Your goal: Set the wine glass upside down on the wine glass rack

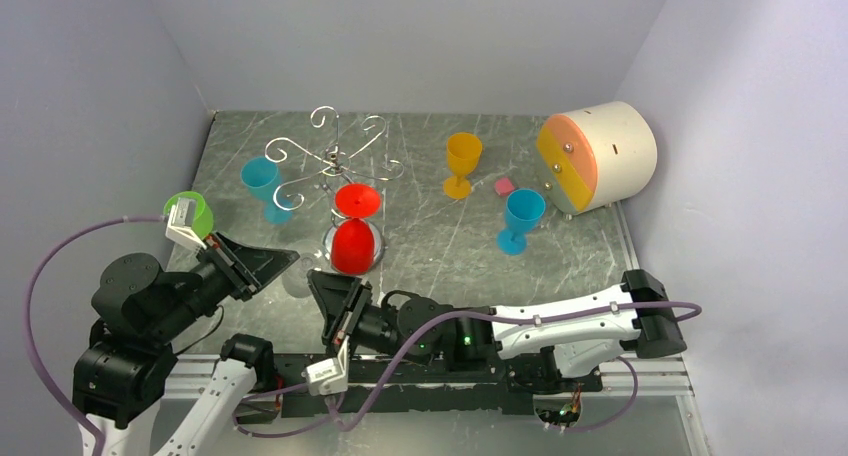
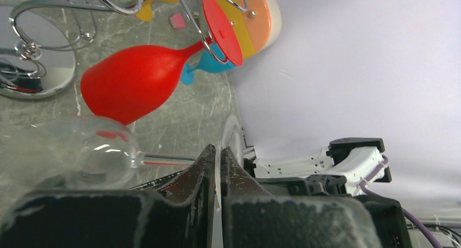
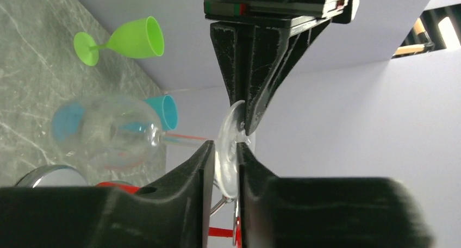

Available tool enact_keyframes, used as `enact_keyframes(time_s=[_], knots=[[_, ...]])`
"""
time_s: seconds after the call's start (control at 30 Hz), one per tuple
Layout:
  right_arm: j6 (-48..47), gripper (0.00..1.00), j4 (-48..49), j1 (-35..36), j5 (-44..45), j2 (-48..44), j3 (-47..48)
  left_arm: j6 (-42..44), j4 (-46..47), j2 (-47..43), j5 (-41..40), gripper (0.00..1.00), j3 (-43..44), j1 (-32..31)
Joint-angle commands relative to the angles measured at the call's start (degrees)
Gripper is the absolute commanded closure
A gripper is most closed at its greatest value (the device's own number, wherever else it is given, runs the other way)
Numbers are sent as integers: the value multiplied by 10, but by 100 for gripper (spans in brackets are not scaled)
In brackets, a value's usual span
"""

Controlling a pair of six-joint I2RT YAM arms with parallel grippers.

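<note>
A clear wine glass (image 1: 298, 276) hangs upside down in the air between my two grippers, its bowl (image 2: 81, 150) toward the table. My left gripper (image 2: 218, 150) is shut on the rim of the glass's round foot (image 2: 229, 134). My right gripper (image 3: 224, 144) has the same foot (image 3: 228, 150) between its fingers, and its jaws stand slightly apart around it. The wine glass rack (image 1: 335, 161) stands behind, with its shiny round base (image 2: 38, 57). A red wine glass (image 1: 353, 238) hangs upside down from one of its arms.
Two blue glasses (image 1: 262, 181) (image 1: 522, 216), an orange glass (image 1: 462, 161) and a green glass (image 1: 190, 214) stand around the rack. A small pink block (image 1: 504, 186) and a round white drum with an orange and yellow face (image 1: 600, 156) sit at the back right.
</note>
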Motion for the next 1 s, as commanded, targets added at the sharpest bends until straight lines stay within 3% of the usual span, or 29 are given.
enact_keyframes(time_s=[0.0,0.13,0.3,0.4,0.57,0.8,0.97], knots=[[72,67,62,14,-8,-44,-25,12,44,-9,-11,93,7,-3],[144,41,88,16,-11,-84,-88,7,84,-3,-1,93,0,-3],[243,32,90,17,12,-129,-137,18,112,20,0,93,-4,-3],[364,30,97,17,39,-171,-156,35,108,41,-30,93,12,-3],[568,29,25,17,75,-229,-137,25,148,58,-54,93,-14,-3],[658,28,-5,16,53,-287,-146,14,219,90,-48,93,-34,-3],[693,18,-4,16,64,-301,-148,12,247,100,-74,93,-41,-3]])
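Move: The left fingers hold the upside-down wine glass by its foot; the rack's empty front-left hook lies about 9 cm ahead, 1 cm left and 4 cm below them. The red glass hangs some 9 cm ahead and 10 cm right, its middle 8 cm lower; the rack's centre is roughly 15 cm ahead, 6 cm right, 3 cm down. From the right hand, the clear glass's middle is about 2 cm ahead, 2 cm left and 7 cm down. Right fingers open and withdraw 12 cm right while left carries the glass 8 cm forward towards the hook. ##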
